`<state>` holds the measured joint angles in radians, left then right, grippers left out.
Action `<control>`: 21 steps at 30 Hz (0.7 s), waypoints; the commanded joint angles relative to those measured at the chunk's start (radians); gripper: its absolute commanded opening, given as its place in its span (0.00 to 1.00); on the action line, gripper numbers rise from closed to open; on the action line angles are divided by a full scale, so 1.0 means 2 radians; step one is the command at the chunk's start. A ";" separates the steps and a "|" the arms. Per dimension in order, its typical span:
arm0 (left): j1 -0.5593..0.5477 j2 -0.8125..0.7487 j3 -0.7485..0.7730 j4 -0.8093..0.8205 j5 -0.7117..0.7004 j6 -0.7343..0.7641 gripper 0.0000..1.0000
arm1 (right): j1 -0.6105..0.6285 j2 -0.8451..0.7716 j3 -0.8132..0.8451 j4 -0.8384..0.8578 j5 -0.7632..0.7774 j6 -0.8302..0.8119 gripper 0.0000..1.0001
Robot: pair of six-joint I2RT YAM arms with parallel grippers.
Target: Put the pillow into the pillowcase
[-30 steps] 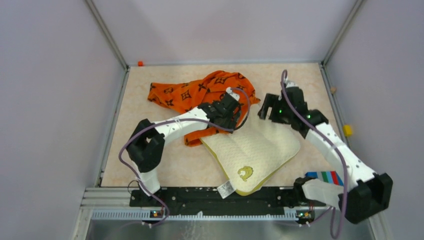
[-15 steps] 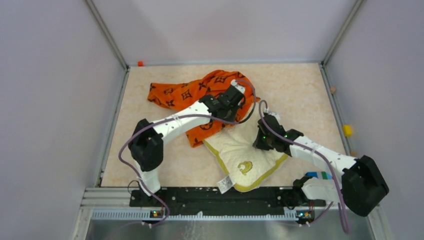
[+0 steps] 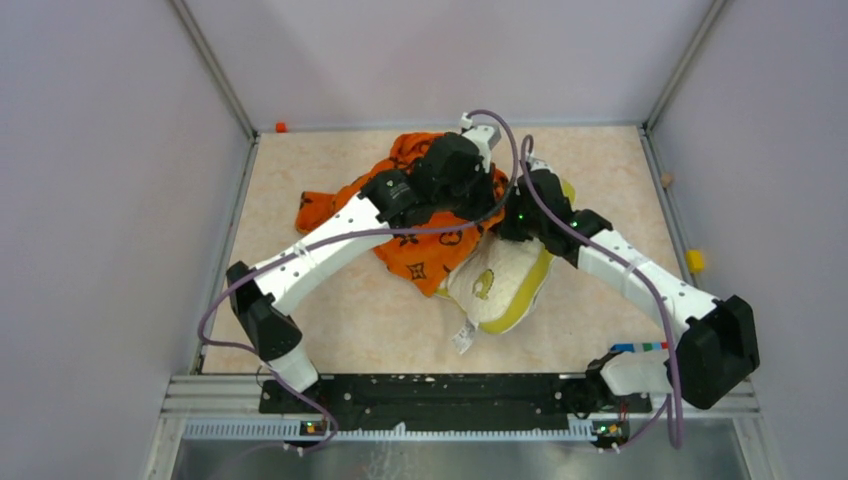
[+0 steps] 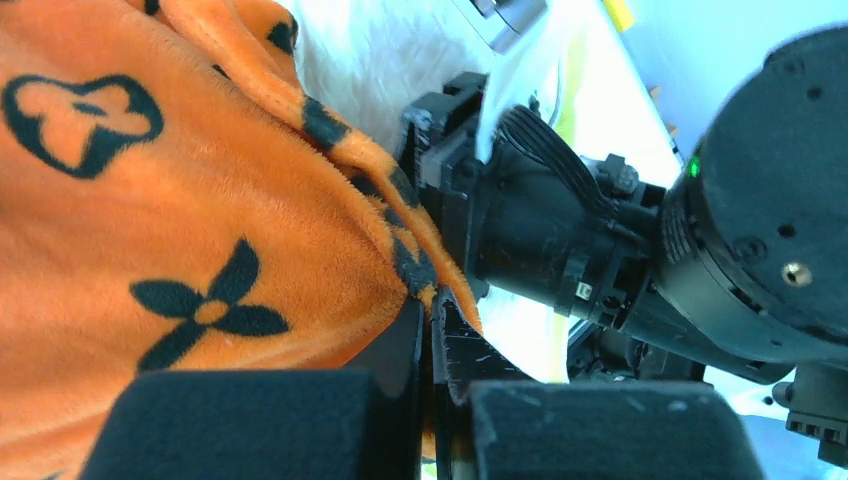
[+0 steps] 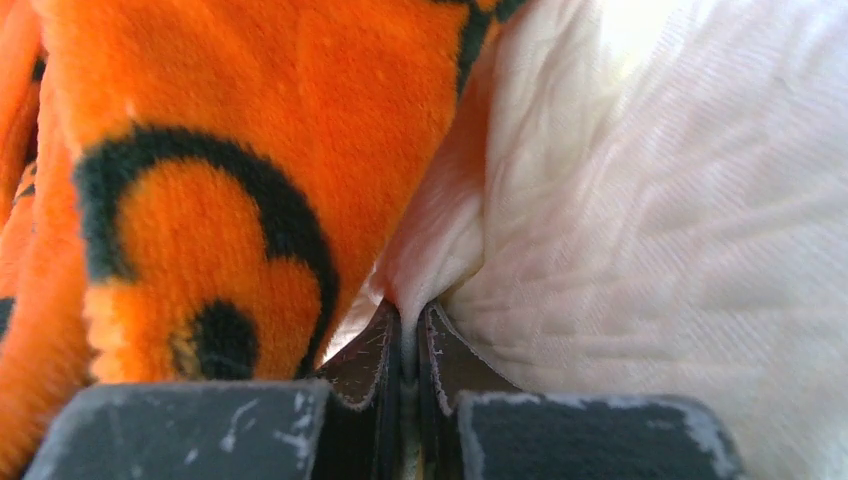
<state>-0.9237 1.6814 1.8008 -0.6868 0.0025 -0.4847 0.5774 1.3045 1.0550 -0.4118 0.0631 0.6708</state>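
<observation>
The orange pillowcase (image 3: 420, 250) with black motifs lies bunched at mid-table, its far part lifted. My left gripper (image 3: 478, 195) is shut on the pillowcase's hem (image 4: 432, 310). The white quilted pillow (image 3: 505, 285) with yellow trim is crumpled right beside it, and its upper end is tucked against the orange cloth. My right gripper (image 3: 507, 222) is shut on a pinched fold of the pillow (image 5: 408, 320). In the right wrist view, the pillowcase (image 5: 250, 120) presses against the pillow (image 5: 680, 200). The two wrists are almost touching.
A small orange piece (image 3: 281, 127) sits in the back left corner. A yellow block (image 3: 695, 261) and a small tan bit (image 3: 666, 180) lie along the right wall. A striped coloured item (image 3: 640, 348) rests by the right arm's base. Walls enclose three sides.
Both grippers have shut, the left on the pillowcase and the right on the pillow. The left arm has lifted the cloth toward the back. The right has pushed the pillow up against it, bunching it.
</observation>
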 commanded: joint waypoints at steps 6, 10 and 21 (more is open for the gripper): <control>0.069 0.060 -0.011 0.099 0.090 -0.010 0.00 | -0.003 0.005 -0.080 0.076 0.034 0.000 0.00; 0.088 0.117 0.008 0.102 0.095 0.003 0.00 | -0.013 -0.015 -0.101 0.051 0.055 -0.010 0.32; 0.113 0.185 0.053 0.099 0.116 0.023 0.11 | 0.063 -0.073 -0.065 -0.014 0.106 -0.116 0.77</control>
<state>-0.7002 2.0716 1.8286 -0.5686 0.1841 -0.4679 0.5816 1.1568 0.8726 -0.4564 0.2443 0.5526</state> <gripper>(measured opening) 0.061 0.765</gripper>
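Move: The left hand already pinches the edge of the pillowcase's mouth in the air; the pillow's middle lies some 7 cm to its right, 2 cm farther out and 21 cm below, while the bulk of the pillowcase lies about 12 cm left and 12 cm farther out. The right hand already holds a lifted fold of the pillow, whose middle is about 6 cm to its right, 2 cm back and 10 cm lower; from this hand the pillowcase's bulk lies around 13 cm left and 8 cm out. The right hand lowers its pinched fold of pillow about 8 cm while drifting to its right, opens wide to let go, and rises again by about half that, still easing right. Keeping its pinch on the pillowcase edge, the left hand first reaches forward, then sinks about 16 cm, ending some 11 cm farther out with its fingers tipped about 15 degrees, bringing the cloth down over the pillow. ##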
